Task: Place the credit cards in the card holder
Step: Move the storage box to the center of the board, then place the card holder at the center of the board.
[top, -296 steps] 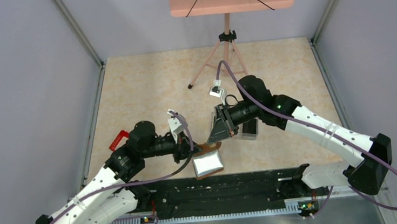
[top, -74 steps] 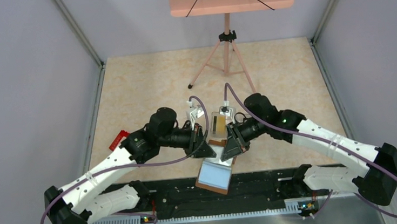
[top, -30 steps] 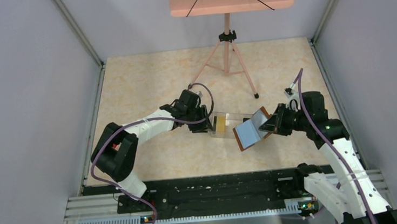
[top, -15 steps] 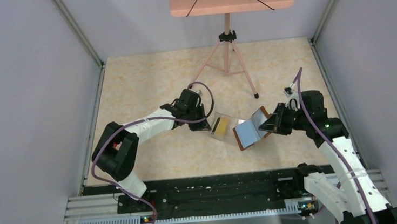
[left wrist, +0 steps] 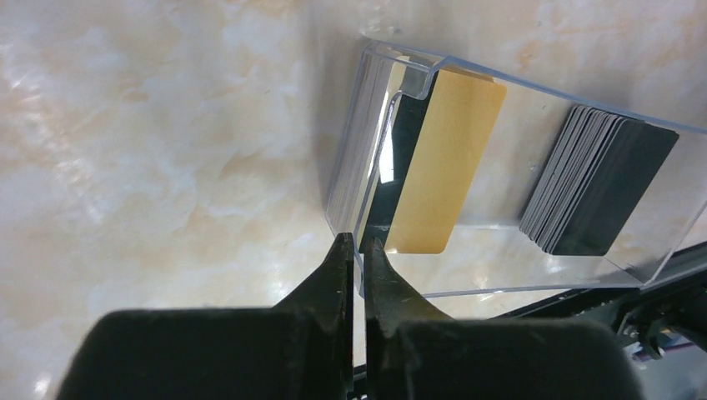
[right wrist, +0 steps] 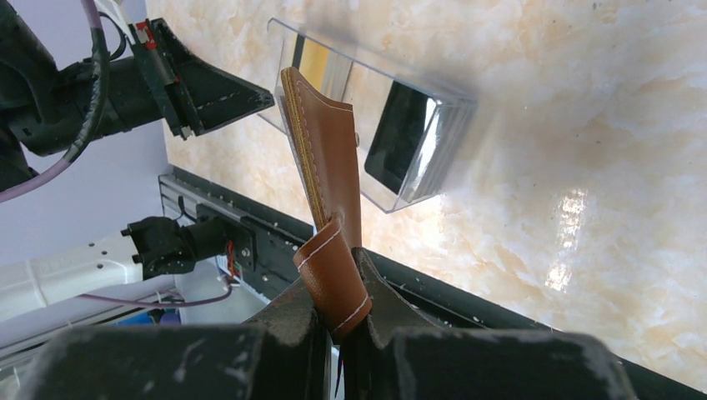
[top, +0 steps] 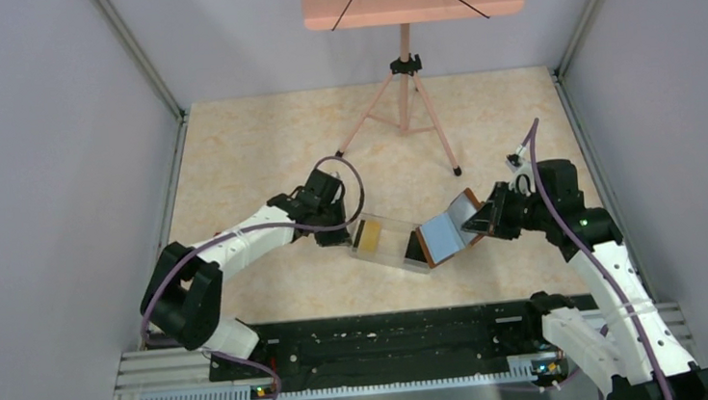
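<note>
A clear plastic tray (top: 388,243) lies mid-table holding the credit cards: a yellow-gold one (left wrist: 440,167) with a black stripe, and a stack of black ones (left wrist: 599,179) at the other end. My left gripper (left wrist: 357,243) is shut on the tray's end wall, also seen from above (top: 350,238). The card holder (top: 445,234), brown leather with a pale blue inside, hangs open and tilted just right of the tray. My right gripper (right wrist: 333,271) is shut on its leather tab; from above that gripper (top: 487,219) sits at the card holder's right edge. The brown flap (right wrist: 327,158) stands over the tray's black-card end.
A pink stand on a tripod (top: 406,99) occupies the back middle of the table. A black rail (top: 382,338) runs along the near edge between the arm bases. Grey walls close in the table's left, right and back.
My left gripper closed on the tray's end wall and pulled the tray nearer and leftward, turning it. The right gripper and card holder moved rightward and down.
</note>
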{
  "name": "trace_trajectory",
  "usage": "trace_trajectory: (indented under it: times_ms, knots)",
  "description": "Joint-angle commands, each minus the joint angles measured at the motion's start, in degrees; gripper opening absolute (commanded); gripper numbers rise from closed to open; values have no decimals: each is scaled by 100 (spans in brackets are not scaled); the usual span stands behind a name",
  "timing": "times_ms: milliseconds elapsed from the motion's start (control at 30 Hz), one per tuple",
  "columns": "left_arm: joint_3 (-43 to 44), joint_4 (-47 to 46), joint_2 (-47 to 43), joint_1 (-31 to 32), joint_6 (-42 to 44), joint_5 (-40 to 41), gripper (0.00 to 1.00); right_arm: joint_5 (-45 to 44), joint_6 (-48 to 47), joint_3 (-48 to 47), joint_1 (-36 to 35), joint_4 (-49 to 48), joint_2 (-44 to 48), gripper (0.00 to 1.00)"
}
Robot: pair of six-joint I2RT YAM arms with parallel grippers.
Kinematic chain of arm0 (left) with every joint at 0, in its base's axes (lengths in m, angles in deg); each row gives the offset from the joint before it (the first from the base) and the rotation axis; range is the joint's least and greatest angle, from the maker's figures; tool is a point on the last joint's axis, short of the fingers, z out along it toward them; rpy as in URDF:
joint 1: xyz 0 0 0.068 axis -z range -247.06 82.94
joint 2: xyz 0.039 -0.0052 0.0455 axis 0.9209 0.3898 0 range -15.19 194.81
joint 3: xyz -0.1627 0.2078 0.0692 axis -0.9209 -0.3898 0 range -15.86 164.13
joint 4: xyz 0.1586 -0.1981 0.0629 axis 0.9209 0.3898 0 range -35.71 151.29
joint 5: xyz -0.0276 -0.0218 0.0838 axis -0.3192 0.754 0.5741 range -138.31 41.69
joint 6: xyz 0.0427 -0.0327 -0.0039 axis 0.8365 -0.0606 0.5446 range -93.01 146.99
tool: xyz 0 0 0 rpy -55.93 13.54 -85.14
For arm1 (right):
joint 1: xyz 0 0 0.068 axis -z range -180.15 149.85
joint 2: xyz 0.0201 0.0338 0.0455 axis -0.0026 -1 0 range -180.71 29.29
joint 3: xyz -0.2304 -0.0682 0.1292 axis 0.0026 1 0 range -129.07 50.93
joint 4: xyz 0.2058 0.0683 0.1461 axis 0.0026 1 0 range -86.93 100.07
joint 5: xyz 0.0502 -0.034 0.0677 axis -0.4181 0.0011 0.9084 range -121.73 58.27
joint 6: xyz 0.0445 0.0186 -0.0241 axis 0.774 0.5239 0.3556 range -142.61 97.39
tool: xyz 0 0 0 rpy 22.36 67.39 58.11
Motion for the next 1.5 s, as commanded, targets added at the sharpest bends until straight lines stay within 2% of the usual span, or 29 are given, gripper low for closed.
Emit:
trace_trajectory:
  times_ms: [0,433,700,800,933,1033,1233,1467]
  knots:
    - [-19,384,-664,-35,-93,264,0,52,-29,-264,35,-116,25,0]
    - [-841,1292,-2287,-935,159,734,0,-42,35,179,32,-567,44,0]
    - [-1026,1478,-2737,-1005,108,773,0,26,309,911,33,-1431,-164,0]
    - [-1117,1423,-2786,-1004,29,714,10,78,556,1166,39,-1804,-249,0]
    - [-1129,1418,-2870,-1003,-31,701,34,-25,896,1531,37,-2262,-281,0]
    - [-1050,1499,-2979,-1000,-45,743,45,-113,1000,1773,33,-2525,-367,0]
    - [-858,1536,-3098,-1009,-166,668,51,-231,1004,2267,32,-3266,-619,0]
    - [-975,1332,-3129,-1019,-181,221,52,-636,1349,3243,32,-4563,-554,0]
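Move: Between the left fingertips at the near part of its left end wall, the storage box has its middle about 10 cm to the hand's right and roughly level with it fore and aft, 1 cm below. The clear table spot for its middle is some 2 cm left and 2 cm back. The open card holder hangs about 20 cm right, 3 cm back and 12 cm up; its middle lies some 6 cm left of the right fingers. Dragging the storage box by its pinched end wall, the left hand travels about 12 cm left and 5 cm back, turning counter-clockwise some 15 degrees, then opens its fingers halfway, lets go and rises clear. Meanwhile the right hand, after a pause, lowers the still-gripped card holder about 13 cm towards the table, turning slightly clockwise. ##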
